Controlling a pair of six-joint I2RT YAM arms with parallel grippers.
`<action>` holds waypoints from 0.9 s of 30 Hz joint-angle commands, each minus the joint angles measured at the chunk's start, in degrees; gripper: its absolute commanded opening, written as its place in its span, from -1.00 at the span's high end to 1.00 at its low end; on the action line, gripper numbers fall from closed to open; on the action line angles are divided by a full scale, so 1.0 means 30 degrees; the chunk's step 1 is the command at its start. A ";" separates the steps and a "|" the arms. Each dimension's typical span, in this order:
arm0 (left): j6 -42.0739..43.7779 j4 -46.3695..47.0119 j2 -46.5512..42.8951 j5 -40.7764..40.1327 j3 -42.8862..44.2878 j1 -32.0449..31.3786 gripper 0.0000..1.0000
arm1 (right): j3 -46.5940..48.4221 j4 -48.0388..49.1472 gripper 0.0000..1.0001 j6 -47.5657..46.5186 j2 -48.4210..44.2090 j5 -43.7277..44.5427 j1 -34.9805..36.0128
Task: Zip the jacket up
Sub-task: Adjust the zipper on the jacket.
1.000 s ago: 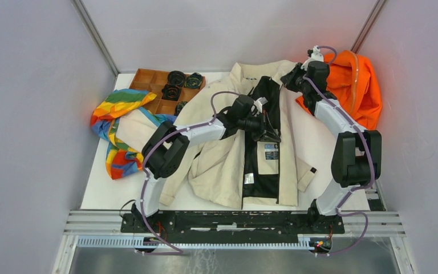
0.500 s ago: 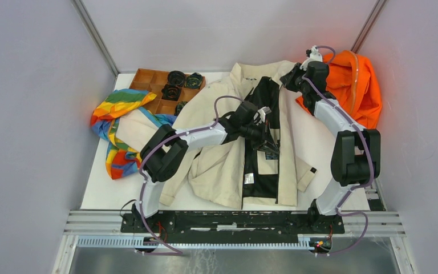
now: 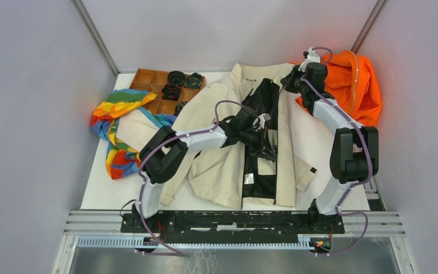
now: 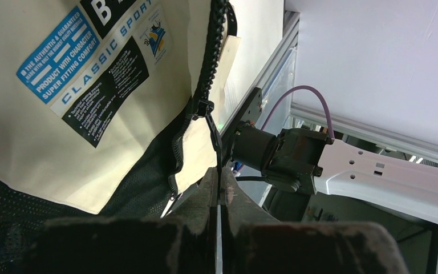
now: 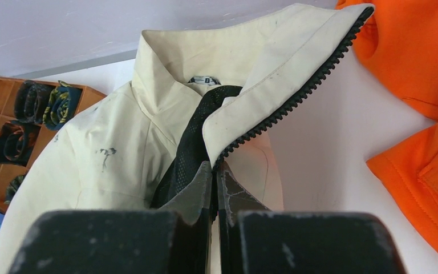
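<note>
The beige jacket (image 3: 217, 154) lies spread open on the table, its black lining showing down the middle. My left gripper (image 3: 264, 145) reaches over the front opening. In the left wrist view it (image 4: 218, 174) is shut on the dark pull tab (image 4: 213, 134), which hangs from the zipper slider (image 4: 203, 107). My right gripper (image 3: 290, 81) is up by the collar. In the right wrist view it (image 5: 215, 170) is shut on the jacket's front edge (image 5: 262, 63), along its black zipper teeth (image 5: 296, 94).
A bright orange garment (image 3: 353, 85) lies at the far right, close behind my right gripper. A rainbow-striped cloth (image 3: 120, 123) is bunched at the left. A wooden divided tray (image 3: 148, 85) with dark round items stands at the far left.
My left gripper has moved toward the near edge along the jacket's front opening, covering the blue label in the top view. The black gap has narrowed. The right gripper has barely moved.
</note>
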 commanded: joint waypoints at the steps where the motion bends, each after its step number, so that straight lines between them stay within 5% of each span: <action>1: 0.0795 -0.0095 -0.0727 0.1110 -0.0098 -0.0360 0.96 | 0.0910 0.1429 0.96 -0.0956 0.0324 0.0756 -0.0203; 15: 0.1088 -0.0499 -0.0555 0.1094 0.0118 -0.0493 0.96 | 0.1402 0.1030 0.81 -0.2421 0.0787 -0.0859 -0.0350; 22: 0.1208 -0.0456 -0.0440 0.1033 0.0308 -0.0476 0.96 | -0.0195 0.1398 -0.08 -0.4274 -0.0535 -0.6309 -0.1109; 27: 0.1263 -0.0331 -0.0403 0.1019 0.0333 -0.0495 0.96 | -0.1424 0.0490 -0.37 -0.6695 -0.2292 -0.8417 -0.1907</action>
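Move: The left hand holds the zipper pull tab; the slider is some 2 cm ahead, 2 cm right and 2 cm below it. The lower end of that zip lies about 15 cm back, straight in line, and the far sleeve's cuff roughly 13 cm right and 4 cm back. The right hand already pinches the jacket's right zip edge at its fingertips; the collar tag is around 12 cm left and 3 cm ahead of it, and the orange jacket some 22 cm right, level with it. Easing forward, right and down by about 1.5 cm with the zip edge still pinched, the right hand pauses, then opens its fingers to roughly two thirds, lets the edge go and draws back some 3 cm while turning about 15 degrees counter-clockwise. The left hand keeps its pinch on the pull tab and draws it back a short way towards the hem, then holds there. ##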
